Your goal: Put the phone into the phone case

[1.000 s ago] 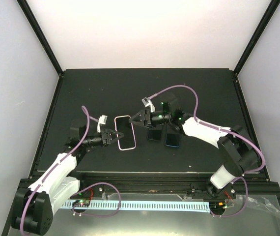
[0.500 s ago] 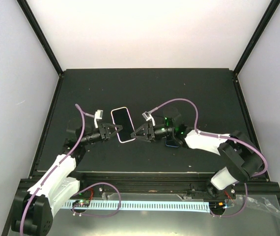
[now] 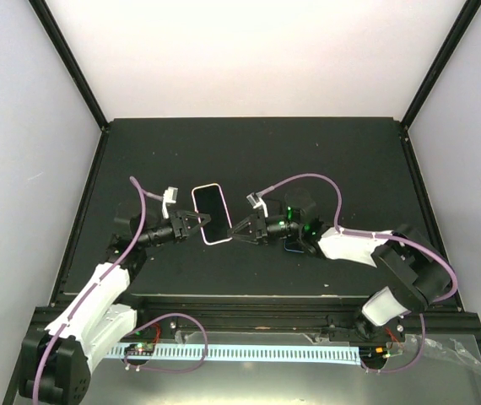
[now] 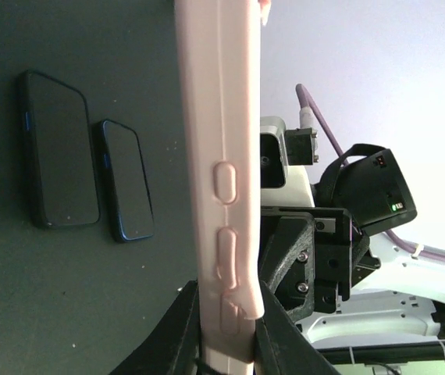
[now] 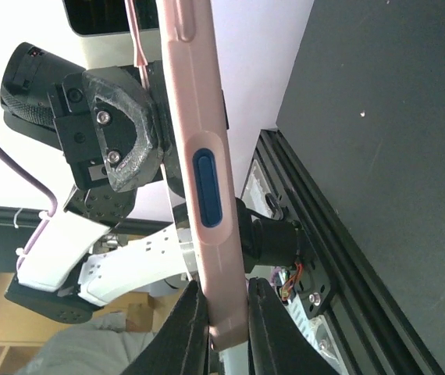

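Observation:
The pale pink phone case [image 3: 210,214] is held off the table between my two grippers, its dark inner face towards the top camera. My left gripper [image 3: 196,224] is shut on its left lower edge. My right gripper [image 3: 235,229] is shut on its right lower edge. In the left wrist view the case [image 4: 218,117] stands edge-on with raised side buttons, pinched by the gripper [image 4: 226,332]. In the right wrist view the case [image 5: 195,101] is edge-on with a blue strip in its side cutout, pinched by the gripper [image 5: 226,320]. A black phone [image 4: 57,148] and a blue-edged phone [image 4: 126,181] lie on the table.
The two phones lie side by side under my right arm, and only the blue-edged one [image 3: 294,245] peeks out in the top view. The black table [image 3: 249,152] has white walls at the back and sides. A black rail [image 5: 339,234] runs along its near edge.
The case has risen off the table and shifted up and left with my left gripper. My right gripper swung down and left and closed on the case's right edge.

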Available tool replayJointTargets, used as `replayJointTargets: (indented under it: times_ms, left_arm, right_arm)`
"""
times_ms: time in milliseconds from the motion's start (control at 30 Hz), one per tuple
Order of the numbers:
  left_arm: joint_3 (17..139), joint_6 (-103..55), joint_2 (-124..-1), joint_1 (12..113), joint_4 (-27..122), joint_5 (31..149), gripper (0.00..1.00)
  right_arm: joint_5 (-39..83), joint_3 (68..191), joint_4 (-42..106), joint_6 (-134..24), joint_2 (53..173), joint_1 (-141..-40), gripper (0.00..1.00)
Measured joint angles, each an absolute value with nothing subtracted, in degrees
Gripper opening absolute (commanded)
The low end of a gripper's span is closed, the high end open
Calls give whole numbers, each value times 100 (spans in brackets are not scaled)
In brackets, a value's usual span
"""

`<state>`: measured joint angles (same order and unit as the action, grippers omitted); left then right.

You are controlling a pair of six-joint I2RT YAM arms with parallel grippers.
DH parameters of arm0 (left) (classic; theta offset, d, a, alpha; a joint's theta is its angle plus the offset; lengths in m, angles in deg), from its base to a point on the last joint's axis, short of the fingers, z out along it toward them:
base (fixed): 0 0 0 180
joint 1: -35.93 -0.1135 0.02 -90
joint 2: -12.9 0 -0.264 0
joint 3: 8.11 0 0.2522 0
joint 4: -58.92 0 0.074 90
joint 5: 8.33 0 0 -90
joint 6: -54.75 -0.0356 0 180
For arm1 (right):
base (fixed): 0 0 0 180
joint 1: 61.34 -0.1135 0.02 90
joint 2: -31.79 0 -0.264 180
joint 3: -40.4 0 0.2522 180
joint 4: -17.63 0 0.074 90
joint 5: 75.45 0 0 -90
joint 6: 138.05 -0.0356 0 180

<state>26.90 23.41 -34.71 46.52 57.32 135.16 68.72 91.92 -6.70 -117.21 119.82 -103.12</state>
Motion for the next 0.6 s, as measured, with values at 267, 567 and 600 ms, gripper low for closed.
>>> replayJointTargets:
  times_ms: [267,567,600]
  left_arm:
    - [3001,1783,-3469,4713,4823,13418,2]
    - [3012,1475,-3487,4715,4619,13379,2]
    - [3012,1410,-3519,4711,4580,13355,2]
  right_arm:
    - [6691,8878,-1315,-12327,12065,-10373,1]
    - [6564,8672,-1981,-12926,12344,-10364,55]
    - [6501,8672,-1881,-12884,12320,-10349,59]
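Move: The phone in its pink case is already held between my hands, some 17 cm above the table. From my left hand, pinching its left edge, its middle is about 3 cm right and 2 cm ahead; from my right hand, on the near right edge, it is about 5 cm left and 5 cm ahead. Below, from my right hand, the black phone lies about 10 cm right and 10 cm ahead, the blue-edged phone about 19 cm right and 6 cm ahead. Still pinching the cased phone from both sides, I ease both hands down together, about 1.5 cm on the left and 2 cm on the right. My left hand rolls its fingertips slightly down and keeps its grip; my right wrist rolls its forward side down under 10 degrees, then at the end its fingers open to nearly half and let go of the near right edge. ##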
